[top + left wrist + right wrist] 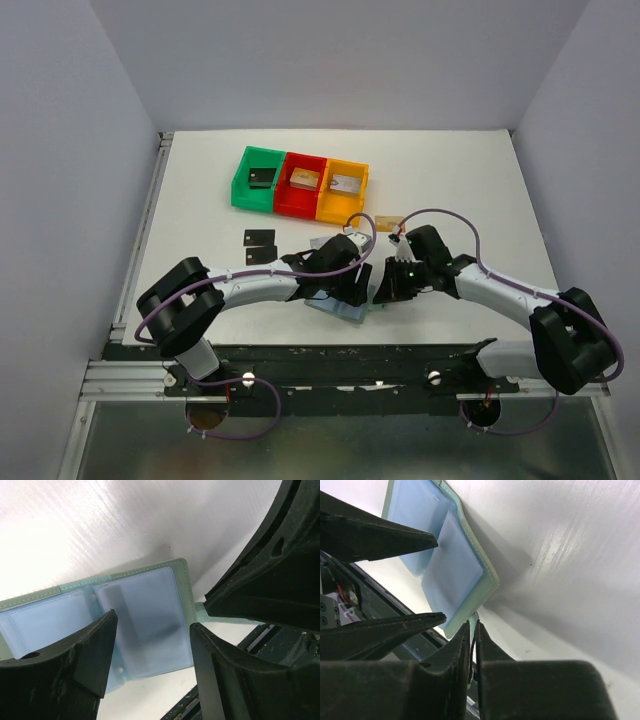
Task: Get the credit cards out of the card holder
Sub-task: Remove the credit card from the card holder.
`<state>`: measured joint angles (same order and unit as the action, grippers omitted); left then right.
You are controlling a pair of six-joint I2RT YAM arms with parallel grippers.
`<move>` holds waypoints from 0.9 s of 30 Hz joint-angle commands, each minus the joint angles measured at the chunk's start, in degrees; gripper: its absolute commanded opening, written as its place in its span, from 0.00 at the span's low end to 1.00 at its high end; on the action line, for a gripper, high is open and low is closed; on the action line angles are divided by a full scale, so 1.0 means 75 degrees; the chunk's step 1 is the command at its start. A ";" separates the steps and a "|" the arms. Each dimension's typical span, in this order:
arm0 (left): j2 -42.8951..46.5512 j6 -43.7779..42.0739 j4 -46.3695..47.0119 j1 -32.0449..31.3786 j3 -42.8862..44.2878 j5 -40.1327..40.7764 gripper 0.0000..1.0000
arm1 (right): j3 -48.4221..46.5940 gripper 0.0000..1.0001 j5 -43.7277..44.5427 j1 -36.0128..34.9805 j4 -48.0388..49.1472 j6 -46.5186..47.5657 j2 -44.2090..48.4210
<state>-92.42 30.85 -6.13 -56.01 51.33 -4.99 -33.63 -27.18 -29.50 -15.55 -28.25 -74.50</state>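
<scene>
The card holder (145, 605) lies open on the white table, its pale blue pockets facing up inside a grey-green cover. My left gripper (152, 620) is open, one finger on each side of the holder's right-hand page. My right gripper (473, 622) is shut on the little green tab at the edge of the card holder (452, 565). From above, both grippers meet over the holder (340, 310) near the table's front edge. Two black credit cards (262, 238) lie behind the left arm. A gold-tan card (388, 221) lies behind the right gripper (385, 290). I cannot tell whether the pockets hold cards.
Green (258, 180), red (302, 183) and orange (345, 186) bins stand in a row at the back, each holding flat cards. The black rail of the table's front edge (395, 615) runs just beside the holder. Grey walls close in both sides.
</scene>
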 commanded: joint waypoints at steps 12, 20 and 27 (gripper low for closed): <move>0.0276 -0.0047 -0.0038 -0.0056 -0.0106 0.0232 0.74 | -0.0812 0.00 0.0214 0.0031 -0.0972 0.0824 0.0277; 0.0369 -0.0176 -0.0167 -0.0056 0.0046 0.0373 0.75 | -0.1422 0.00 -0.0079 0.0030 -0.1629 0.1516 0.0277; 0.0604 -0.0153 -0.0144 -0.0021 -0.0094 0.0525 0.75 | -0.1364 0.00 -0.0056 0.0042 -0.1618 0.1540 0.0277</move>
<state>-90.43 30.61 -6.11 -56.01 50.98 -3.49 -42.70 -27.05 -29.50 -26.06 -18.11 -73.06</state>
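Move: The card holder's green strap lies between the right hand's open fingertips, practically at the hand point. The holder's middle is about 8 cm to the left and level fore and aft, about 1 cm lower; the gold card lies some 16 cm ahead and 1 cm to the right, about 2 cm lower. From the left hand, hovering over the right-hand pocket, the strap lies about 5 cm right and 1 cm back. The right fingers pinch the green strap shut, then lift it about 4 cm, edging forward. ##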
